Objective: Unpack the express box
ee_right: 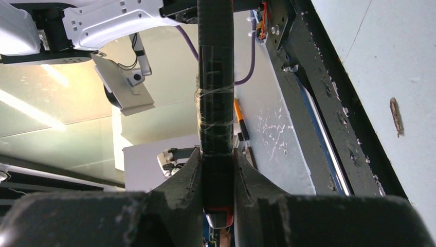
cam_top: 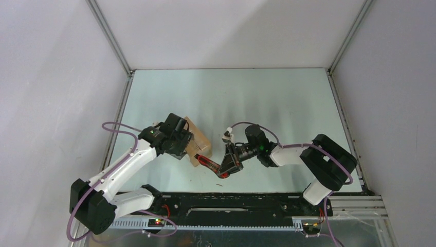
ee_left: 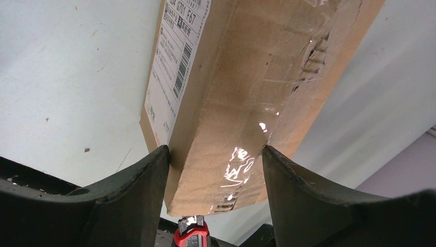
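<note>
The express box [cam_top: 199, 143], a brown carton with clear tape and a white printed label [ee_left: 172, 67], stands left of the table's centre. My left gripper [cam_top: 186, 146] is opening over it. In the left wrist view both fingers stand apart over the express box [ee_left: 231, 103]. My right gripper [cam_top: 230, 163] is shut on a red-and-black utility knife [cam_top: 208, 163], which points left toward the box's near end. The knife's red tip [ee_left: 191, 234] shows just below the box. In the right wrist view the black handle [ee_right: 216, 77] runs up from the gripper [ee_right: 218, 164].
White walls enclose the pale table [cam_top: 257, 98] on three sides. A black rail [cam_top: 231, 203] carrying both arm bases runs along the near edge. A small brown scrap [ee_right: 395, 113] lies on the table near the rail.
</note>
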`<state>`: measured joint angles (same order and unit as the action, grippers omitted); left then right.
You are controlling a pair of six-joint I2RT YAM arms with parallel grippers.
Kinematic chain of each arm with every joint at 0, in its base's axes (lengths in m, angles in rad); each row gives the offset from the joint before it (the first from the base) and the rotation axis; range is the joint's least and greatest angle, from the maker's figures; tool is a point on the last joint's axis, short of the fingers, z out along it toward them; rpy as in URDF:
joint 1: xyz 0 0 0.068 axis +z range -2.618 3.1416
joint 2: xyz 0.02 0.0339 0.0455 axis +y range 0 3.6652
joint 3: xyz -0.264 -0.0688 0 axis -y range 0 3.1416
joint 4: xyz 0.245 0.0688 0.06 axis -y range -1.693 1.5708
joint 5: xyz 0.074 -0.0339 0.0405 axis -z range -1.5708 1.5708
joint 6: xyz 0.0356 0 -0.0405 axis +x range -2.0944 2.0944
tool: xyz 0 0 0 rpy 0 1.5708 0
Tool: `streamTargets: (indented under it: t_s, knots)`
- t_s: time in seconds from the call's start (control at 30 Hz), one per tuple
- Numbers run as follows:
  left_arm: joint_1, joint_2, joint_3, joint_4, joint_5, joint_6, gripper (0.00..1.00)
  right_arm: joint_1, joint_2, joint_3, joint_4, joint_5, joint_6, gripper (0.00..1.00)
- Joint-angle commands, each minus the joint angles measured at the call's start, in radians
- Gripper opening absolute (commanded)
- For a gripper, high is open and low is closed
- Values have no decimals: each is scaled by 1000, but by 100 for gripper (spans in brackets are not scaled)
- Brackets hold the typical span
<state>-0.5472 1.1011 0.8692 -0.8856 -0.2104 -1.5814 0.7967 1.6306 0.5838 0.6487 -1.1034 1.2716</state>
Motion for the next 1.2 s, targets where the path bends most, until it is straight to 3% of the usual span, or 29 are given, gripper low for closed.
streamTargets:
  t_s: [0.0,0.4,0.53,0.63,0.8,0.83,0.97,1.1,1.17]
  knots:
    - [-2,-3,-2,9,16,-4,70,15,-54,23,-124,3,-101,0]
    - [53,7,43,-11,10,109,72,-23,-363,-10,-617,113,-357,0]
    - [53,6,79,-15,4,168,77,-54,-506,4,-821,212,-445,0]
    - [53,-4,124,-36,-13,216,83,-92,-575,70,-1058,371,-560,0]
    - [64,-5,192,-87,-42,302,95,-103,-518,236,-1253,847,-688,0]
    - [70,-9,200,-97,-52,320,97,-106,-490,273,-1264,979,-705,0]
    - [108,-22,238,-161,-100,392,98,-143,-364,353,-1243,1273,-738,0]
    - [192,-24,219,-174,-69,446,98,-189,-230,417,-1179,1424,-784,1]
    - [220,-13,224,-169,-64,472,98,-218,-178,424,-1114,1447,-809,8]
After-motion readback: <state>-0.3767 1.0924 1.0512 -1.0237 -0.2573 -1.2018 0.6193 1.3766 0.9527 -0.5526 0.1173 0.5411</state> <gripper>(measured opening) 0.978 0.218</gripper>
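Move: The cardboard box sits under and between the left hand's open fingers, its middle about 1 cm ahead, 2 cm right and 4 cm below. From the right hand, which still grips the cutter, the box is some 12 cm ahead, 14 cm left and 6 cm lower. The held cutter's middle is about 5 cm to that hand's left and 2 cm ahead; a small chip lies on the table 8 cm back, 2 cm left. Right hand swings cutter some 23 cm forward-right from box; left opens wider, withdrawing 5 cm up and left. ##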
